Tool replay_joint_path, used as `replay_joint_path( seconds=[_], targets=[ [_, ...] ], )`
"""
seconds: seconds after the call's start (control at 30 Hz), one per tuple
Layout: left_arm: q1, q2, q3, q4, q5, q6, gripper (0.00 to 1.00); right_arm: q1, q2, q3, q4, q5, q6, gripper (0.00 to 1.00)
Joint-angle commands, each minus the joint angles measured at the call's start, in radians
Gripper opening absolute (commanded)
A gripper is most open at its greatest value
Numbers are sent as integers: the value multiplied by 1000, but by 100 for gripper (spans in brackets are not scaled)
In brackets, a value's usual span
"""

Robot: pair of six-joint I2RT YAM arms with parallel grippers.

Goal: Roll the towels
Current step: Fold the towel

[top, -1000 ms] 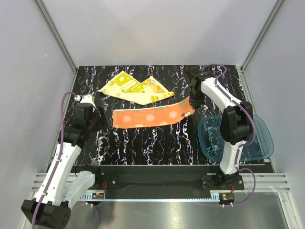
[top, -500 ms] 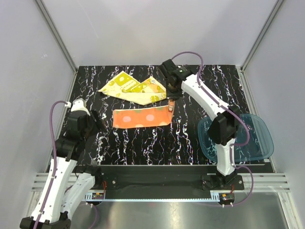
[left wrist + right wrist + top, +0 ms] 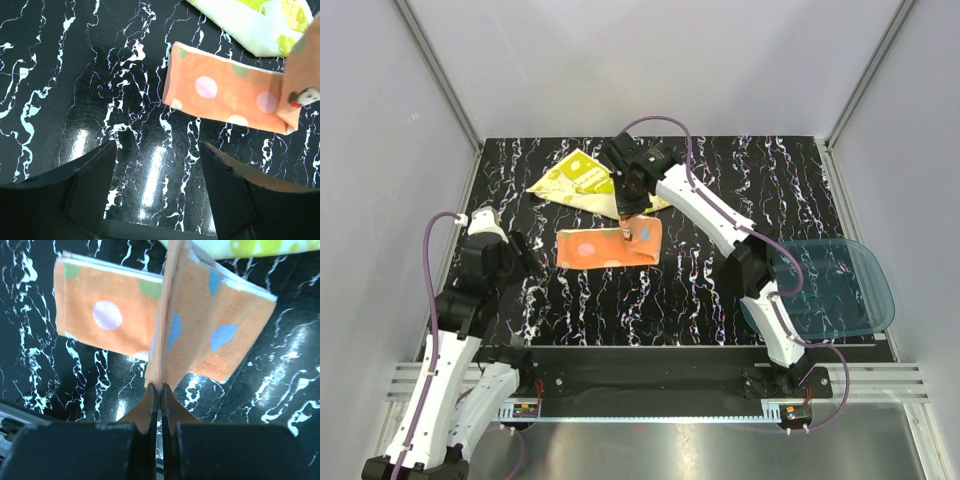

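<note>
The orange polka-dot towel (image 3: 605, 247) lies mid-table, folded back on itself at its right end (image 3: 220, 335). My right gripper (image 3: 626, 222) is shut on that lifted end (image 3: 167, 340) and holds it above the flat part (image 3: 105, 315). The yellow patterned towel (image 3: 582, 180) lies crumpled just behind it; a strip of it shows at the top of the left wrist view (image 3: 250, 25). My left gripper (image 3: 157, 192) hangs open over bare table at the left, short of the orange towel's left edge (image 3: 172, 75), with nothing between its fingers.
A translucent blue plastic tray (image 3: 850, 300) sits at the table's right edge, partly over the side. The right arm (image 3: 705, 215) stretches diagonally across the table's middle. Grey walls and aluminium posts enclose the black marbled tabletop (image 3: 650, 300).
The right gripper has swept left with the orange towel's right end, folding the strip over itself. The left arm has drawn back slightly toward the near left.
</note>
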Motion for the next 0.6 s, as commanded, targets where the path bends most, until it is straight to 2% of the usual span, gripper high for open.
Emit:
replay_joint_path(
  seconds=[0.0,0.57],
  targets=[
    [-5,-8,0,34,-29,-6,73,25,34,61,4,-55,15,0],
    [-5,-6,0,31,-37,-9,73,112,119,75,176,-139,28,0]
  ],
)
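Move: The right gripper holds the lifted right end of the orange towel; the towel's flat left end, where this is headed, lies about 17 cm to the left, 5 cm back and some 14 cm below. The towel's bend, now its right edge, is about 8 cm to the right and 3 cm back; the yellow towel lies some 11 cm ahead and 5 cm left. From the left gripper, the orange towel's left end is about 8 cm ahead, 5 cm right and 15 cm below. Carry the pinched end with the closed right gripper about 7.5 cm to the left and some 3 cm back over the flat part, towards the towel's left end. Sink a couple of centimetres early on, then run nearly level, turning the wrist roughly 10 degrees counter-clockwise and keeping the pinch. ##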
